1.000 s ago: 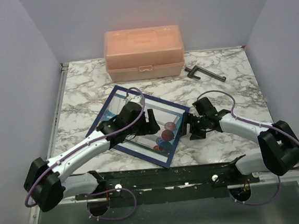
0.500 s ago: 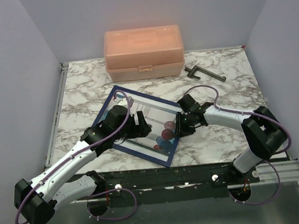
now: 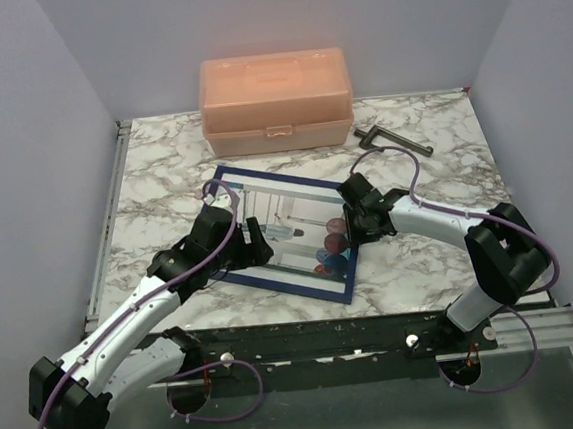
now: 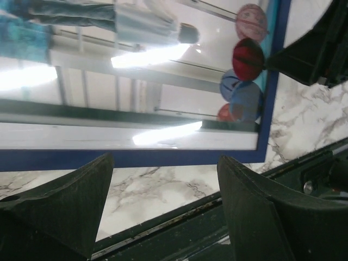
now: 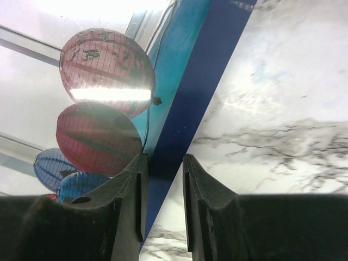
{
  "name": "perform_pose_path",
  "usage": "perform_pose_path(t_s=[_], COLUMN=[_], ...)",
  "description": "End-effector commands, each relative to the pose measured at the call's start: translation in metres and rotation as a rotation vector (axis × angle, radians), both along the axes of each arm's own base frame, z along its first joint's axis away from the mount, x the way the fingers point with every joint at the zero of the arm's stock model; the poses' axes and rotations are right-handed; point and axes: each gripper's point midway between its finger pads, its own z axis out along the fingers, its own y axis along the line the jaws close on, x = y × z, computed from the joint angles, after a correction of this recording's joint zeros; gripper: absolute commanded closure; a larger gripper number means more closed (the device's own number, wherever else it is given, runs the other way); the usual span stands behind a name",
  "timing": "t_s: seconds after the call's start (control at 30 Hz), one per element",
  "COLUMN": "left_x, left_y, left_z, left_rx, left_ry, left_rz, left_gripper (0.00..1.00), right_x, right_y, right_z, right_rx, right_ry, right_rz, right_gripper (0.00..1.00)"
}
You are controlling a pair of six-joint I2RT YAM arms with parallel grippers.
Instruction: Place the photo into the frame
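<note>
The frame (image 3: 283,175) lies flat on the marble table with its navy front up. The photo (image 3: 289,219) shows inside it, with white columns, teal and red and blue balloons. My right gripper (image 3: 352,231) is at the frame's right rail. In the right wrist view that gripper (image 5: 163,163) has its jaws close together astride the blue rail of the frame (image 5: 212,70), beside the photo's balloons (image 5: 103,65). My left gripper (image 3: 253,243) sits at the frame's near-left part. In the left wrist view it (image 4: 163,163) stands open just short of the frame's rail (image 4: 136,157), with nothing between its fingers.
A peach plastic box (image 3: 275,100) stands shut at the back of the table. A dark metal tool (image 3: 393,141) lies at the back right. The table's black front rail (image 3: 297,332) runs just below the frame's near edge.
My right gripper has closed onto the frame's right rail. The frame has turned, and its near corner now lies further right. My left arm has drawn back to the left.
</note>
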Motion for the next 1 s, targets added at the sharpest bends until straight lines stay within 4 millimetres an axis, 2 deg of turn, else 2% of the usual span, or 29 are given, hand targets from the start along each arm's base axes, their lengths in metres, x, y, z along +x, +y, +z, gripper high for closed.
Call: perform_pose_path(t_s=[0.0, 0.13, 0.3, 0.43, 0.53, 0.63, 0.8, 0.97], left_x=[0.005, 0.012, 0.019, 0.026, 0.029, 0.03, 0.04, 0.055], left_y=[0.035, 0.069, 0.108, 0.132, 0.15, 0.166, 0.176, 0.173], left_z=[-0.018, -0.038, -0.063, -0.075, -0.081, -0.087, -0.097, -0.1], left_rx=[0.057, 0.117, 0.182, 0.236, 0.309, 0.382, 0.41, 0.408], left_ry=[0.037, 0.115, 0.214, 0.252, 0.275, 0.306, 0.335, 0.352], left_rz=[0.115, 0.263, 0.435, 0.532, 0.577, 0.619, 0.639, 0.599], left_gripper=[0.21, 0.19, 0.19, 0.18, 0.18, 0.18, 0.18, 0.19], right_x=[0.014, 0.018, 0.01, 0.004, 0.003, 0.0, -0.017, -0.033], right_y=[-0.035, -0.042, -0.04, -0.035, -0.031, -0.025, -0.004, 0.008], right_z=[0.01, 0.013, 0.004, -0.003, 0.0, 0.006, 0.005, -0.004], right_rx=[-0.206, -0.241, -0.173, -0.1, -0.02, 0.063, 0.224, 0.319], right_ry=[-0.08, -0.101, -0.022, 0.034, 0.047, 0.05, 0.113, 0.166], right_rz=[0.037, 0.012, -0.039, -0.052, -0.067, -0.08, -0.074, -0.073], right_gripper=[0.99, 0.98, 0.72, 0.54, 0.43, 0.38, 0.37, 0.36])
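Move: The left hand, empty and high, has the blue frame's near-left corner roughly 20 cm to its left, barely 1 cm ahead and 13 cm below. From this hand the far-left corner lies about 25 cm ahead and 10 cm left, the near-right corner 10 cm back and 19 cm right. The right hand already holds the frame's right side between its fingers; from there the near-right corner is 14 cm back, 2 cm left, the metal tool 22 cm ahead, 12 cm right. Still pinching the frame's right side, the right hand draws it about 3 cm to the right and slightly forward, then opens, lets go and slides back with some drift left, its fingers low astride that side. The left hand sweeps left some 17 cm while sinking to the near-left corner, fingers open, turning counter-clockwise about 35 degrees and tipping down. ##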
